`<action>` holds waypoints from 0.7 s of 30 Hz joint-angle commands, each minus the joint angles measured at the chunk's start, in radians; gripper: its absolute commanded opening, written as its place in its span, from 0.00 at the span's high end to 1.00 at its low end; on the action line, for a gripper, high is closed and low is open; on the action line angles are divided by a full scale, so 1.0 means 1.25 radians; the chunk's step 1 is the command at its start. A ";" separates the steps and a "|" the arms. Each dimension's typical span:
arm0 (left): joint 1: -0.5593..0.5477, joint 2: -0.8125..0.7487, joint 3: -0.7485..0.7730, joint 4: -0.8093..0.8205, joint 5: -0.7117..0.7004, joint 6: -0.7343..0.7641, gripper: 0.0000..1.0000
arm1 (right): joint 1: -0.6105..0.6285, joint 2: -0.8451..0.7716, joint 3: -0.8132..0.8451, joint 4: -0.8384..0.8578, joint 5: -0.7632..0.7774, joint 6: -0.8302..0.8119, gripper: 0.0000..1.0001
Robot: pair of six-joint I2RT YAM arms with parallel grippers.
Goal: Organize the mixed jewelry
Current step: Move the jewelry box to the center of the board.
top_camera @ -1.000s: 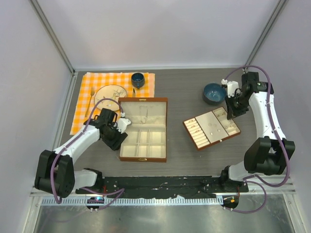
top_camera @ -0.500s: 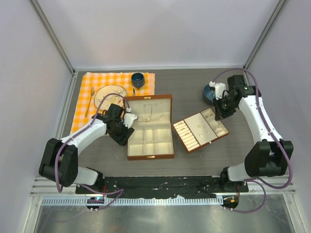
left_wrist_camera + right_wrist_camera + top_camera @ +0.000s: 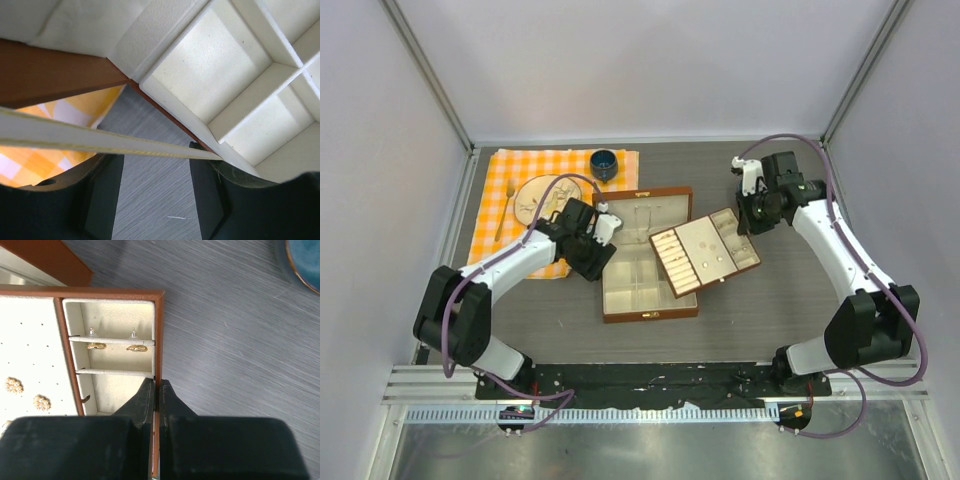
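Note:
The brown box (image 3: 650,314) lies open mid-table, cream compartments (image 3: 215,65) showing. My left gripper (image 3: 592,252) is at its left edge, open. Grey table shows between the fingers (image 3: 102,197), the box's corner rests against the right one, and a cream strap (image 3: 100,140) crosses the tips. My right gripper (image 3: 157,385) is shut on the brown wall of the tray (image 3: 712,245), which overlaps the box's right side. The jewelry that shows is small: two gold hook pieces (image 3: 136,347) and pearl clusters (image 3: 13,385) in the tray. Thin chains can also be made out inside the box's lid.
An orange checked cloth (image 3: 505,170) at the back left carries a plate (image 3: 542,192), a gold utensil (image 3: 505,215) and a dark blue cup (image 3: 604,163). A blue bowl (image 3: 306,260) sits just beyond the tray, near my right arm.
The box has slid to the right together with my left gripper. My right gripper has carried the tray leftward until it overlaps the box. The bowl is now hidden behind the right arm.

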 commanded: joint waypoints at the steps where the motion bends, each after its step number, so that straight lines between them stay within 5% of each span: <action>1: -0.018 0.028 0.070 0.078 0.017 -0.036 0.41 | 0.059 0.013 -0.019 0.098 0.001 0.084 0.99; 21: 0.042 -0.103 0.061 0.139 -0.034 0.005 0.38 | 0.187 0.041 -0.049 0.138 0.087 0.245 0.99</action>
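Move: The right hand holds the jewelry tray by its right rim, the tray's middle about 9 cm left and 5 cm back of it. The open jewelry box's compartments lie some 20 cm left, 9 cm back and 13 cm below; its raised lid is about 22 cm left and 4 cm ahead, the blue bowl 5 cm right and 11 cm ahead. From the left hand, at the box's left wall, the box's middle is roughly 12 cm right, 2 cm back. Leftward and down, the right hand carries the pinched tray farther over the jewelry box, about 6 cm across and 4 cm lower, the sinking nearly all done before the last bit of travel. The left hand, fingers half open and one still against the box's left wall, edges about 2 cm right and forward, pauses, then rises nearly 3 cm with its fingertips tilting slightly forward. ##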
